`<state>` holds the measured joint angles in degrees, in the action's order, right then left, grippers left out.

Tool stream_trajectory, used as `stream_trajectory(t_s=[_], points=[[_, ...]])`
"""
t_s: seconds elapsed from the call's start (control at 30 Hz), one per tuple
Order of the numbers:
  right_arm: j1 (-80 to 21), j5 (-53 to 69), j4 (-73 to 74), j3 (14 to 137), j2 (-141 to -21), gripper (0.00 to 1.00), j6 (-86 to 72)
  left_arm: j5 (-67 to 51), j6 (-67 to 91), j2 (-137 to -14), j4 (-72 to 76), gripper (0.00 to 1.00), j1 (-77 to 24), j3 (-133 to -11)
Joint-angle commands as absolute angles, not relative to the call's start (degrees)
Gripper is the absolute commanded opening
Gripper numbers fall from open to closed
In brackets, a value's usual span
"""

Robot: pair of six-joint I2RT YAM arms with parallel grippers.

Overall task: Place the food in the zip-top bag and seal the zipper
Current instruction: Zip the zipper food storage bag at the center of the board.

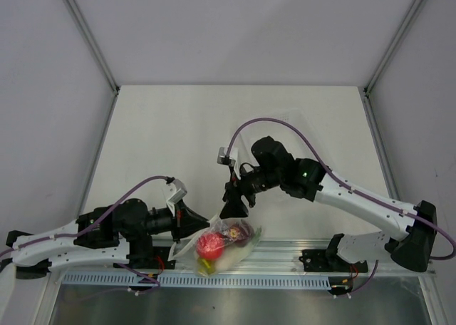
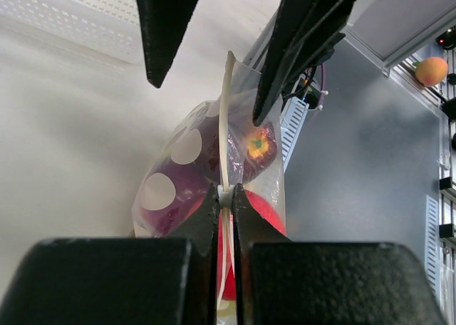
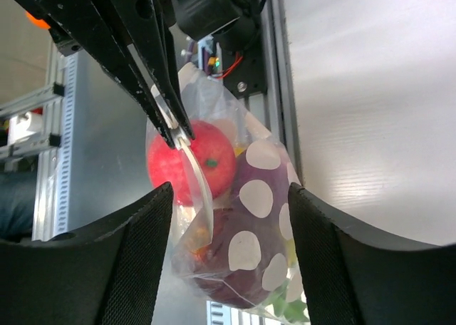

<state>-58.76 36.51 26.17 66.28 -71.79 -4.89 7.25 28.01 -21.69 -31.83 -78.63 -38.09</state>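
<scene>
The zip-top bag [image 1: 229,245] hangs from my left gripper above the table's near edge and the aluminium rail, with the food inside. It holds a red round fruit [image 1: 209,245], a dark purple-red piece [image 1: 239,231] and a yellow bit [image 1: 205,267]. My left gripper [image 1: 201,224] is shut on the bag's zipper [image 2: 225,125] and pinches the white strip between its fingertips [image 2: 225,195]. My right gripper [image 1: 234,209] is open just above the bag, its fingers straddling it [image 3: 229,189]. The right wrist view shows the red fruit [image 3: 192,161], the purple piece behind the bag's white dots [image 3: 249,225] and a green bit [image 3: 288,312].
The aluminium rail [image 1: 299,250] and a slotted cable duct [image 1: 249,282] run along the near edge under the bag. The arm mounts stand at both ends. A peach-coloured ball [image 2: 431,70] sits off the table in the left wrist view. White walls enclose the table.
</scene>
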Motion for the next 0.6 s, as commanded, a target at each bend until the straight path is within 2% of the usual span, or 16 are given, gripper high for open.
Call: stream_trajectory(t_s=[0.0,0.2,0.23,0.57], points=[[-57.92,44.64,29.53,71.53,-74.17,0.67,-0.71,6.42,27.86,-21.27,-30.06,0.01,-78.66,-40.43],[-57.92,49.30,32.86,75.23,-78.92,0.49,-0.35,6.50,27.77,-20.92,-30.15,0.01,-78.66,-40.43],[-58.01,49.65,32.96,75.32,-79.36,0.43,1.21,6.50,27.69,-20.92,-30.15,0.00,-78.75,-40.52],[-59.24,48.26,34.36,75.41,-81.21,0.40,1.49,6.50,27.33,-21.18,-30.15,0.01,-78.66,-40.43]])
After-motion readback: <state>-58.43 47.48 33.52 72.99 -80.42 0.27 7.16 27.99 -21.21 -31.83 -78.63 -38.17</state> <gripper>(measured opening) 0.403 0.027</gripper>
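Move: The free stretch of the bag's zipper that the open right hand is after lies about 2 cm back, 1 cm left and 1 cm below it. The left fingers' grip on the same zipper is some 5 cm left and 4 cm back. Hanging in the bag below are the red fruit, about 6 cm back, 5 cm left, and the dark apple, 4 cm back, 1 cm right, both roughly 7 cm down. From the left hand, the free stretch is some 2 cm ahead and 4 cm right, about level. With the left fingers still pinching the zipper and holding still, the right hand eases in on the free stretch beside them, about 2 cm back with a little left and down. Its wrist turns some 10 degrees counter-clockwise while its wide-open fingers close partway, narrowing on either side of the zipper strip without shutting on it. ##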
